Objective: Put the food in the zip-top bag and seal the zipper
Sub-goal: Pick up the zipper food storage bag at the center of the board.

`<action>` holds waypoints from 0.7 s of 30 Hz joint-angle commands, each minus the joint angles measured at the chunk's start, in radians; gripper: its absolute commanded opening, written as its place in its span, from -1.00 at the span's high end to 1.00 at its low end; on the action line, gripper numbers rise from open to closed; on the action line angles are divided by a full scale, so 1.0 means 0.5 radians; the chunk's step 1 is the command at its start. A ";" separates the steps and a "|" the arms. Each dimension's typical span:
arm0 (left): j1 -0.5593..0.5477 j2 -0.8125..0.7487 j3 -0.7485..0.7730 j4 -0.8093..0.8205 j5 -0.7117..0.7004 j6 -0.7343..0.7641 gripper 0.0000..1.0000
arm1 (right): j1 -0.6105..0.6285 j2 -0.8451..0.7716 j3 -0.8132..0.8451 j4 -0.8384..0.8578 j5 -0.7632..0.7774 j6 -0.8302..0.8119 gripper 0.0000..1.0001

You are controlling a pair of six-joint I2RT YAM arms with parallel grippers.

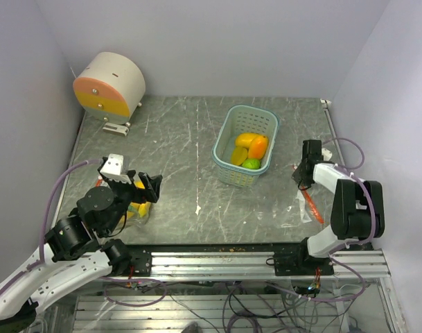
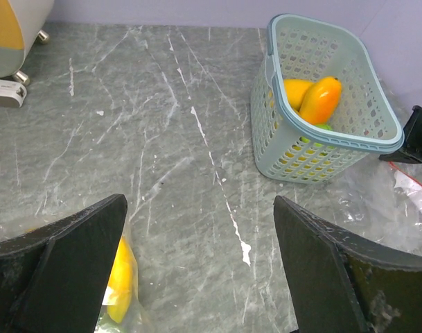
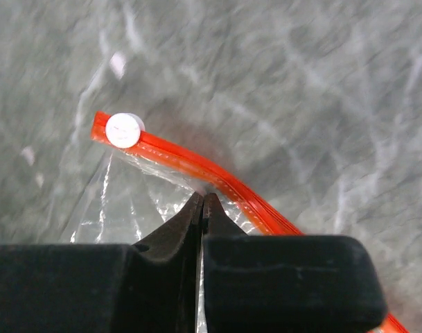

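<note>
The zip-top bag (image 1: 305,210) lies flat at the table's right edge, clear film (image 3: 127,201) with its red-orange zipper (image 3: 224,177) and white slider (image 3: 124,130). My right gripper (image 3: 202,200) is shut, its tips pinching the film right beside the zipper. Food sits in the teal basket (image 1: 224,135): a yellow mango, an orange mango (image 1: 258,146), a yellow piece (image 1: 244,139) and a green fruit (image 1: 251,164). My left gripper (image 2: 199,208) is open wide over the table at the left. A yellow piece in clear plastic (image 2: 120,274) lies under its left finger.
A round white-and-orange device (image 1: 110,83) stands at the back left. The basket (image 2: 280,139) is mid-table, between both arms. Walls close in on the left, back and right. A metal rail (image 1: 231,263) runs along the near edge.
</note>
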 commanded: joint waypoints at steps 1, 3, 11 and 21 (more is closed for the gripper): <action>-0.005 0.002 0.025 -0.034 -0.002 -0.029 -0.96 | 0.009 -0.225 -0.137 0.131 -0.448 -0.051 1.00; -0.004 0.014 0.022 -0.028 0.006 -0.039 -0.95 | 0.035 -0.402 -0.156 0.183 -0.594 -0.008 1.00; -0.003 0.061 0.025 0.020 0.053 -0.021 -0.97 | 0.103 -0.841 0.179 -0.237 -0.452 0.001 1.00; -0.003 0.113 0.011 0.191 0.170 0.005 -0.98 | 0.185 -1.129 0.313 -0.303 -0.651 -0.053 1.00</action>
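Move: The right fingers are already shut on the zipper bag just behind its orange zipper strip, down at the board. The bag's middle lies about 8 cm back and 2 cm left of them, the white slider some 4 cm ahead and 3 cm left. The basket's middle stands roughly 11 cm ahead, 20 cm left and 6 cm higher. From the left hand, the bag's middle is about 45 cm right, 4 cm ahead and 28 cm below. Keeping its shut fingers pinched on the zipper bag's edge close to the slider end, the right hand first slips some 4 cm left low over the board, then lifts quickly, ending about 17 cm up and 7 cm left, closer to the basket. As it rises, the wrist swings the downward-pointing fingers up towards forward by nearly 30 degrees and turns some 15 degrees counter-clockwise, with the last couple of centimetres going left while the height holds. ##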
